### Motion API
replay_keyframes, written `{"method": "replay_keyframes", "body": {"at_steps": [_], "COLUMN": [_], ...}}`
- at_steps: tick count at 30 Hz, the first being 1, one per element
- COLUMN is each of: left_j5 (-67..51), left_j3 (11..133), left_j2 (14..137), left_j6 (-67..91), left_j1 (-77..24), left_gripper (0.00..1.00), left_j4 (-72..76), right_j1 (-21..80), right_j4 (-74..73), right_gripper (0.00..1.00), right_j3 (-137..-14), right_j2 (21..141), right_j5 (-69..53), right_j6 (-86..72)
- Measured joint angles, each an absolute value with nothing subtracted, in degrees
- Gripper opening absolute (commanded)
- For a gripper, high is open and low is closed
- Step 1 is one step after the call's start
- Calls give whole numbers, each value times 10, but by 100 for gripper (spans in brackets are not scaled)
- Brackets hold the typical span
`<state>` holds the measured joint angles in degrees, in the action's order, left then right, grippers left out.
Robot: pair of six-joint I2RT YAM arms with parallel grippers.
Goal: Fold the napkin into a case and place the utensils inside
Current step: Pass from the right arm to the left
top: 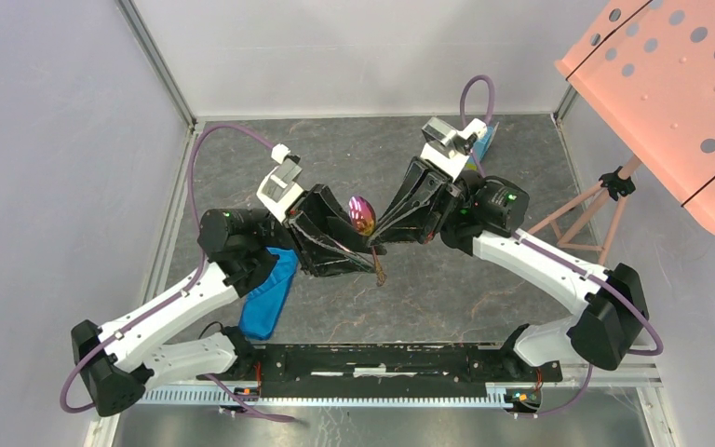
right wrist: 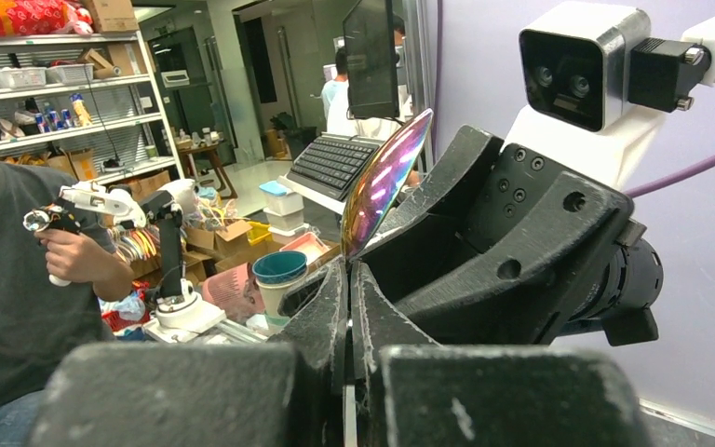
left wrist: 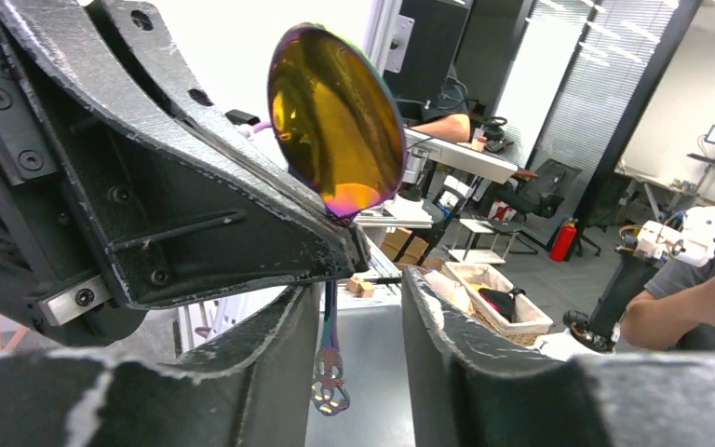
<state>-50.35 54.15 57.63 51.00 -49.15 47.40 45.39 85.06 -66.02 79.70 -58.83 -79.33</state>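
A copper-gold spoon [top: 363, 216] with a rainbow sheen hangs in the air over the middle of the table, bowl up and handle pointing down. My right gripper [top: 379, 244] is shut on its neck just under the bowl [right wrist: 386, 182]. My left gripper [top: 361, 259] faces it, jaws apart, one on each side of the handle's cut-out end [left wrist: 331, 386]. The handle lies close to the left finger [left wrist: 270, 372], and there is a clear gap to the other finger [left wrist: 447, 354]. The bright blue napkin [top: 268, 298] lies as a narrow folded oblong under the left arm. I see no other utensils.
A pink perforated board [top: 680, 84] on a stand leans in at the upper right. A small light-blue block piece [top: 486, 140] sits at the back behind the right arm. The dark grey table mat [top: 465, 289] is walled in by pale panels.
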Motion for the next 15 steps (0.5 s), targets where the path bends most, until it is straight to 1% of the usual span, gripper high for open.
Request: {"method": "replay_keyframes", "body": {"at_steps": [3, 5, 8, 10, 11, 12, 13, 15], "left_j5": [-514, -516, -516, -516, -516, -516, -516, -515], "left_j3": [542, 542, 542, 542, 542, 542, 542, 547], "left_j2": [586, 592, 594, 594, 595, 596, 596, 594], "left_j6": [531, 542, 551, 553, 555, 556, 557, 555], "left_j1": [-491, -491, -491, -491, -491, -491, -491, -490], "left_gripper": [37, 32, 20, 9, 7, 3, 2, 2], "left_j4": [513, 529, 538, 539, 538, 538, 536, 516], "right_j1": [454, 455, 458, 460, 461, 462, 462, 462], "right_j4": [851, 851, 851, 851, 851, 851, 851, 851], "right_gripper": [0, 0, 0, 0, 0, 1, 7, 26], "right_j3": [-663, -665, -667, -667, -667, -667, -667, -667], "right_j2": [797, 797, 797, 797, 797, 797, 797, 797], "right_j5": [-589, -589, -589, -588, -588, -588, -589, -589], "right_j6": [-795, -795, -795, -796, -796, -796, -796, -797]}}
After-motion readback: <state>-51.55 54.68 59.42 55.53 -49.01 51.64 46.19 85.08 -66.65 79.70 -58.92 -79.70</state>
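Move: The upright spoon, bowl uppermost, is already pinched just below the bowl by the right hand; its middle is about 3 cm below that hand. The handle already runs between the left hand's half-open fingers, nearer the forward one, with the spoon's middle about 1 cm ahead and 1 cm below. The folded napkin lies on the table about 21 cm left of the left hand, 9 cm ahead and 47 cm below. The left hand stays almost in place just under the right fingertips, easing only about half a centimetre back and up, while its fingers go from half open to nearly shut and pinch the spoon's handle right below the right hand's grip. The right hand holds the spoon out steadily, drifting about half a centimetre back, its fingers still closed on the neck and not yet letting go. ##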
